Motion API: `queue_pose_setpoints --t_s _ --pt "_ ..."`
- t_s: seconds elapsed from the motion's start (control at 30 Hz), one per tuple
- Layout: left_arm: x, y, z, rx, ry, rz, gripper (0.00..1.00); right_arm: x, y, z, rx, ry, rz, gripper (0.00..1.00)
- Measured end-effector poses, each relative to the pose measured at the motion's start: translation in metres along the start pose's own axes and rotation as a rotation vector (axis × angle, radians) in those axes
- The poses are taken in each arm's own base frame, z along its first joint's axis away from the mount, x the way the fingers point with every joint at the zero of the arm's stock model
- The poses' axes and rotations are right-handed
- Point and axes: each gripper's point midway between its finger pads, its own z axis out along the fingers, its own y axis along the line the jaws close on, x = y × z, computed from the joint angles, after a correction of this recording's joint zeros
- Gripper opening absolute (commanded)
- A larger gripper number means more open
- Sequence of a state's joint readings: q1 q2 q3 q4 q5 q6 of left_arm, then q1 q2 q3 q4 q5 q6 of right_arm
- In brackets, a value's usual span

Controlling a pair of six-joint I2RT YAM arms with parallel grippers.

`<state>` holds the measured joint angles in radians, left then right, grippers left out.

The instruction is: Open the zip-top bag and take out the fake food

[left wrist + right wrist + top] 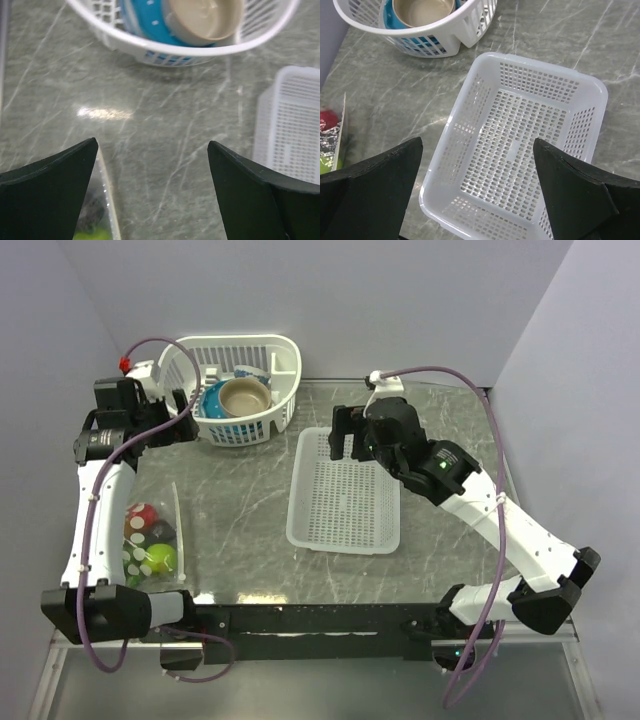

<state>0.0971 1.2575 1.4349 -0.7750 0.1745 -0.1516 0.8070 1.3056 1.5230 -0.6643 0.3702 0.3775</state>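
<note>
The zip-top bag [158, 540] lies on the marble table at the near left, next to my left arm, its zip strip [178, 525] along the right edge. The fake food is inside it: a red piece [142, 517], a dark piece [163, 532] and a lime-green piece [162, 558] show through the plastic. My left gripper [183, 412] hangs open well beyond the bag, close to the round basket; the bag's strip [107, 195] runs beside its left finger in the left wrist view. My right gripper [346, 432] is open above the mesh tray's far end and holds nothing. The bag's corner [335, 137] shows in the right wrist view.
A white round basket [230, 340] at the back left holds a blue bowl [213, 400] and a tan cup [243, 395]. A white mesh tray [345, 543] sits mid-table, with nothing in it [540, 62]. Grey walls close in the left, back and right.
</note>
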Motion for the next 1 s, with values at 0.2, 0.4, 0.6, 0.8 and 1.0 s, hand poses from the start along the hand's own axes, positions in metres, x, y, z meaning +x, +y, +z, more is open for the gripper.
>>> queue_pose_setpoints --t_s 0.2,0.4,0.6,0.8,1.0 --pt "0.016 0.035 0.010 -0.172 0.039 -0.011 0.99 0.028 -0.004 0.013 -0.002 0.060 0.009 1.00" --pt "0.059 0.074 0.024 -0.344 0.121 -0.012 0.90 0.050 -0.009 0.021 -0.010 0.107 0.043 1.00" --pt "0.136 0.094 0.031 -0.430 0.265 0.043 0.87 0.051 -0.003 0.015 -0.073 0.087 0.093 1.00" --pt "0.171 0.076 0.040 -0.401 0.317 0.126 0.79 0.051 0.011 0.014 -0.142 0.077 0.143 1.00" --pt "0.168 0.071 0.054 -0.438 0.286 0.179 0.77 0.061 0.013 0.013 -0.166 0.094 0.168 1.00"
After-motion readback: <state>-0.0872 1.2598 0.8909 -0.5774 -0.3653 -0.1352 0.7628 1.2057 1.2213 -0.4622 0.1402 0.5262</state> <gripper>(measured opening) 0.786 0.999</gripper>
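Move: The zip-top bag of fake food lies about 13 cm back from the left hand, some 13 cm to its left and 27 cm below, its zip strip along the bag's right side. The white basket stands roughly 18 cm ahead and 10 cm to the right, 22 cm below; the white tray is level with that hand, about 32 cm right. From the right hand the bag is some 8 cm back, 44 cm left and 32 cm down. Towards the bag's zip strip comes the open left gripper, dropping about 18 cm and drawing back some 5 cm; it swings out left, then partly returns, its fingers tipping about 20 degrees further down, its left side rising, its gap narrowing slightly. The right gripper, still wide open, sinks some 5 cm over the tray, then eases back and left. ##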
